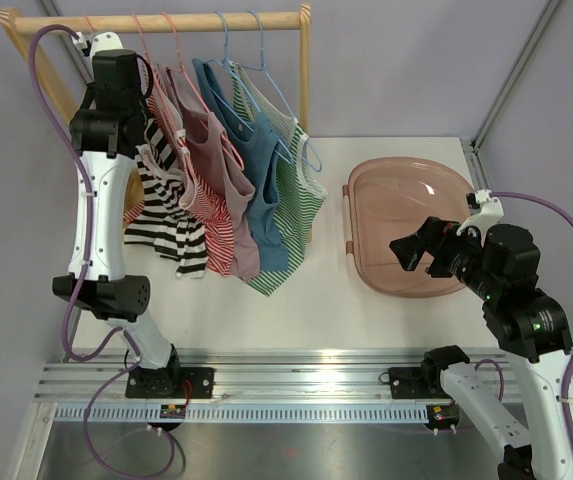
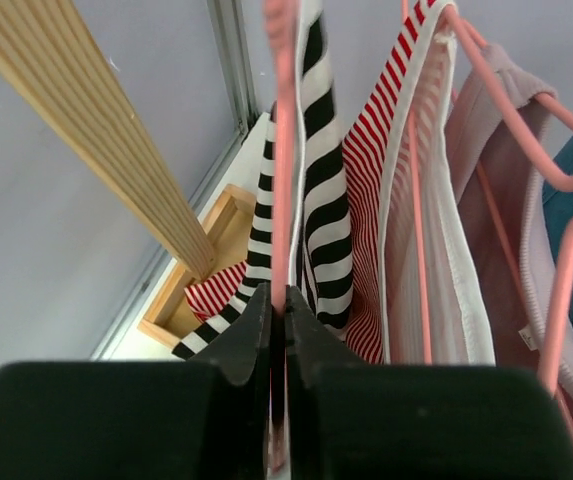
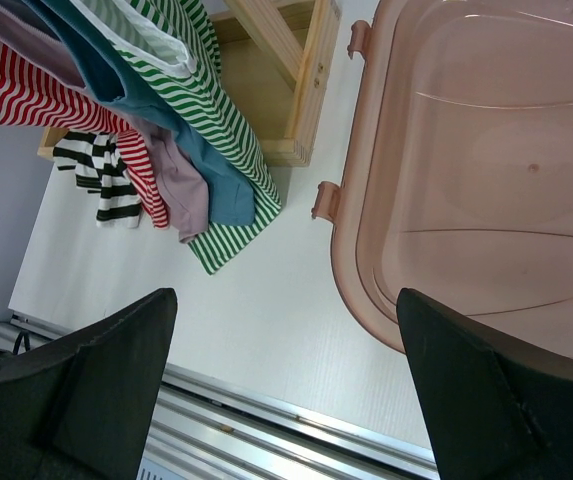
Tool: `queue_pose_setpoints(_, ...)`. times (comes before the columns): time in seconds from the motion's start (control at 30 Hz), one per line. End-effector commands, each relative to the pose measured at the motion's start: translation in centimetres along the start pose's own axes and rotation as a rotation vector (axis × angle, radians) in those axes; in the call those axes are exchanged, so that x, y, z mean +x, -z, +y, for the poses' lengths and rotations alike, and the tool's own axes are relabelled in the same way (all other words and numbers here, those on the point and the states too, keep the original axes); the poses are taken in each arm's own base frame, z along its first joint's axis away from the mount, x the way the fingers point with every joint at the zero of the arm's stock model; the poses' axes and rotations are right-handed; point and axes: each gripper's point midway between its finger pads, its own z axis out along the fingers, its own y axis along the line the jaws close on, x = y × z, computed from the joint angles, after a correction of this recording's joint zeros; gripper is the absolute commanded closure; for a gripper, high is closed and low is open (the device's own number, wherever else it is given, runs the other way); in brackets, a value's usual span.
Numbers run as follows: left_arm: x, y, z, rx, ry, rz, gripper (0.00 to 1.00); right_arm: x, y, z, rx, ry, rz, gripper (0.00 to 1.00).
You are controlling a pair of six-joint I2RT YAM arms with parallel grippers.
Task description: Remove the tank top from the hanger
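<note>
Several tank tops hang on hangers from a wooden rail point(image 1: 166, 22). The leftmost is black-and-white striped point(image 1: 161, 215) point(image 2: 324, 200) and hangs on a pink hanger point(image 2: 283, 200). My left gripper point(image 2: 284, 295) is up at the rail's left end point(image 1: 149, 90), jaws shut on that hanger's pink wire, with the striped cloth just beyond the fingertips. My right gripper point(image 1: 416, 250) point(image 3: 286, 300) hovers open over the near edge of the basin, holding nothing.
To the right hang red-striped point(image 2: 391, 150), mauve point(image 1: 221, 170), blue point(image 1: 261, 190) and green-striped point(image 1: 296, 215) tops. A pink translucent basin point(image 1: 351, 215) point(image 3: 346, 250) lies on the white table at the right. The rack's wooden foot point(image 3: 301, 90) stands behind the clothes.
</note>
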Motion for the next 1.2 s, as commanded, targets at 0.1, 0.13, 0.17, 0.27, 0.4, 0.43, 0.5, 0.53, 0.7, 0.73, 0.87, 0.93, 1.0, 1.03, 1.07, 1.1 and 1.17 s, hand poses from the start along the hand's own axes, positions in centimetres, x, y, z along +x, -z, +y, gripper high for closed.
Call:
queue_pose_setpoints(0.1, -4.7, 3.0, 0.3, 0.050, 0.070, -0.136, 1.00, -0.3, -0.4, 0.9, -0.051, 0.007, -0.012, 0.00)
queue_pose_setpoints(0.13, -5.0, 3.6, 0.6, 0.054, 0.077, -0.146, 1.00, -0.3, -0.4, 0.9, -0.052, 0.006, -0.010, 0.01)
queue_pose_setpoints(0.17, -5.4, 4.1, 0.8, 0.057, 0.083, -0.159, 1.00, -0.3, -0.5, 0.8, -0.049, 0.005, -0.010, 0.01)
queue_pose_setpoints(0.27, -6.9, 6.4, 1.4, 0.086, 0.107, -0.211, 1.00, -0.3, -0.5, 0.9, -0.054, 0.005, -0.011, 0.00)
queue_pose_setpoints(0.4, -8.1, 9.0, 2.4, 0.106, 0.127, -0.254, 1.00, -0.4, -0.4, 1.1, -0.061, 0.002, -0.014, 0.01)
queue_pose_setpoints(0.43, -8.2, 9.6, 2.6, 0.111, 0.132, -0.260, 1.00, -0.3, -0.4, 1.1, -0.065, 0.001, -0.016, 0.01)
queue_pose_setpoints(0.5, -8.1, 11.3, 3.4, 0.123, 0.149, -0.261, 1.00, -0.3, -0.4, 1.2, -0.069, 0.000, -0.014, 0.00)
queue_pose_setpoints(0.53, -7.8, 11.7, 3.3, 0.140, 0.146, -0.251, 1.00, -0.2, -0.4, 1.2, -0.069, -0.001, -0.014, 0.01)
queue_pose_setpoints(0.7, -5.3, 16.5, 4.7, 0.226, 0.152, -0.223, 1.00, -0.4, -0.4, 1.2, -0.070, 0.005, -0.019, 0.01)
queue_pose_setpoints(0.73, -4.7, 17.2, 4.8, 0.247, 0.152, -0.217, 1.00, -0.4, -0.5, 1.2, -0.072, 0.007, -0.020, 0.00)
queue_pose_setpoints(0.87, -0.9, 20.8, 3.2, 0.457, 0.125, -0.146, 1.00, -0.8, -0.7, 1.4, -0.078, 0.015, -0.019, 0.00)
queue_pose_setpoints(0.93, 0.4, 23.2, 3.3, 0.537, 0.126, -0.144, 1.00, -1.0, -0.8, 1.7, -0.090, 0.020, -0.021, 0.01)
queue_pose_setpoints(1.0, 3.0, 23.6, 2.3, 0.611, 0.115, -0.079, 1.00, -1.3, -0.9, 1.9, -0.098, 0.022, -0.027, 0.01)
queue_pose_setpoints(1.03, 3.5, 25.2, 2.8, 0.641, 0.118, -0.098, 1.00, -1.3, -0.9, 2.0, -0.107, 0.022, -0.028, 0.00)
queue_pose_setpoints(1.07, 4.6, 25.3, 3.0, 0.643, 0.118, -0.077, 1.00, -1.5, -1.1, 2.2, -0.114, 0.022, -0.032, 0.01)
queue_pose_setpoints(1.1, 6.0, 25.2, 3.1, 0.646, 0.110, -0.045, 1.00, -1.3, -1.1, 2.4, -0.127, 0.022, -0.024, 0.00)
queue_pose_setpoints(1.17, 8.1, 26.8, 3.7, 0.683, 0.093, -0.018, 1.00, -1.4, -1.4, 2.8, -0.149, 0.020, -0.020, 0.00)
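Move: The left hand already grips the near arm of the pink hanger. Its black-and-white tank top hangs about 8 cm ahead, 2 cm to the right and 15 cm below, and the rail under the hook is about 8 cm ahead, 3 cm left and 12 cm up. The red-striped top hangs some 4 cm right of the tank top, level with it. From the right hand the tank top is roughly 50 cm left, 30 cm ahead and 3 cm below. Still pinching the hanger, the left hand lifts 9 cm, draws back 25 cm from the rail, then sinks. ##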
